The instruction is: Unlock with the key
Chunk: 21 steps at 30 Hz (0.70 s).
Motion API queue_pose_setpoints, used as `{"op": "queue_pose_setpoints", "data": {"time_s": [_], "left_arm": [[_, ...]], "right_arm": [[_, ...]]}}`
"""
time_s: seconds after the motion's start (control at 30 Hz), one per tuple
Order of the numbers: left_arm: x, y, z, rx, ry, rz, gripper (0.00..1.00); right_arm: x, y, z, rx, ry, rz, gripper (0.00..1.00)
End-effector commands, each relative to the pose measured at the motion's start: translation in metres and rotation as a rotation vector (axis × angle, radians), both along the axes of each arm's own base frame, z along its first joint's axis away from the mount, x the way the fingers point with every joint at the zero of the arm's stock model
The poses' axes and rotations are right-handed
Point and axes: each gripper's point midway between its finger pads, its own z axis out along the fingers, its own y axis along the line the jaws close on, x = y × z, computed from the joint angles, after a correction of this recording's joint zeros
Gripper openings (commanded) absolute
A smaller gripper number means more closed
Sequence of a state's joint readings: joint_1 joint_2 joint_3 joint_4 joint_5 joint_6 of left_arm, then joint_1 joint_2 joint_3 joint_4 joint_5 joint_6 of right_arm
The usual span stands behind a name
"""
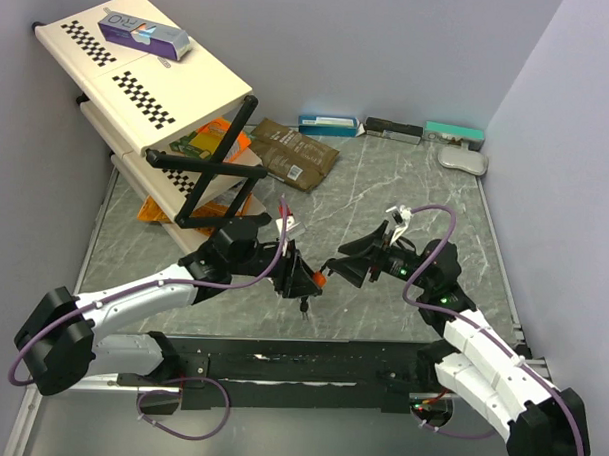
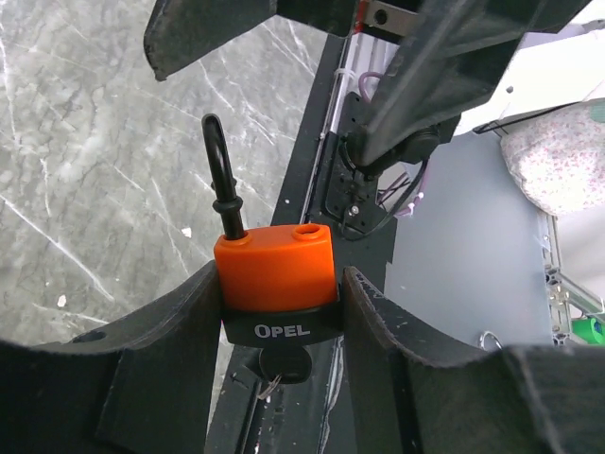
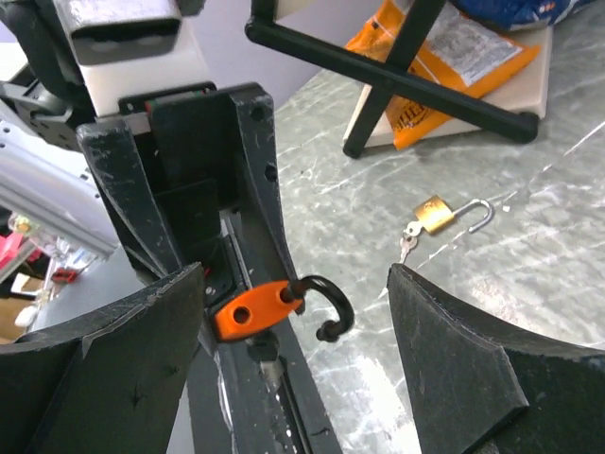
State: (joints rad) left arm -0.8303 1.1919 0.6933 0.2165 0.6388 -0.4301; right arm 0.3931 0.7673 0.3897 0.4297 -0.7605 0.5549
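An orange padlock (image 2: 274, 274) with a black base marked OPEL is clamped by its sides between the fingers of my left gripper (image 2: 279, 312), held above the table. Its black shackle (image 2: 219, 170) stands open, with one end out of its hole and swung aside. A black-headed key (image 2: 282, 364) sticks out of the base. In the right wrist view the padlock (image 3: 248, 310) and its free shackle (image 3: 326, 303) lie between the wide-open fingers of my right gripper (image 3: 295, 284), which touch nothing. From above, the two grippers meet at the padlock (image 1: 318, 280) near the table's front middle.
A small brass padlock (image 3: 435, 214) with keys lies open on the marble table. A white folding rack (image 1: 140, 72) holding snack packets stands at the back left. A brown packet (image 1: 292, 153) and several boxes (image 1: 328, 124) lie along the back wall. A black rail (image 1: 280, 362) runs along the near edge.
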Motion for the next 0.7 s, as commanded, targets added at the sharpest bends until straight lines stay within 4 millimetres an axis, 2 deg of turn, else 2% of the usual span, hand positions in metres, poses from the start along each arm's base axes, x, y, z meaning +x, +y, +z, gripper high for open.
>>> {"op": "queue_pose_setpoints", "data": {"time_s": [0.0,0.03,0.07,0.17,0.3,0.43,0.67], "left_arm": [[0.004,0.002,0.029,-0.083,-0.087,0.014,0.01],[0.008,0.003,0.028,-0.073,-0.092,0.040,0.01],[0.015,0.005,0.026,-0.057,-0.100,0.083,0.01],[0.022,0.008,0.025,-0.046,-0.110,0.126,0.01],[0.024,0.006,0.021,-0.040,-0.107,0.127,0.01],[0.026,0.004,0.019,-0.042,-0.108,0.129,0.01],[0.025,0.004,0.016,-0.035,-0.109,0.126,0.01]], "right_arm": [[0.011,-0.001,0.015,-0.014,-0.037,-0.073,0.84],[0.017,-0.004,0.016,-0.022,-0.011,-0.120,0.84],[0.027,-0.013,0.005,-0.053,0.044,-0.206,0.84],[0.030,-0.017,0.004,-0.054,0.095,-0.259,0.84],[0.024,-0.006,0.000,-0.013,0.179,-0.223,0.84],[0.024,0.006,-0.013,-0.015,0.292,-0.214,0.84],[0.028,0.015,-0.018,-0.006,0.337,-0.218,0.84]]}}
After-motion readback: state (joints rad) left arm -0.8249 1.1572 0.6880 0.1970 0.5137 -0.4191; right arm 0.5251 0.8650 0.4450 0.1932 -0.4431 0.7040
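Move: The right hand is empty and wide open. The shackle of the orange padlock is about 4 cm to its left, 3 cm lower and level fore-and-aft; the orange body is some 7 cm left and 5 cm below, 1 cm back. The brass padlock lies on the table roughly 18 cm left, 16 cm down and 2 cm ahead. From the left hand, which grips the body, the shackle sits about 3 cm right, 2 cm up and 1 cm ahead. No new contact can be made out: the right hand brings its wide-open fingers down beside the orange padlock's shackle, first slipping about 2 cm forward while turning slightly clockwise, then sinking some 5 cm as it rolls its forward side down about 20 degrees. The left hand keeps its grip on the body and carries it about 2 cm forward with a small counter-clockwise turn. ##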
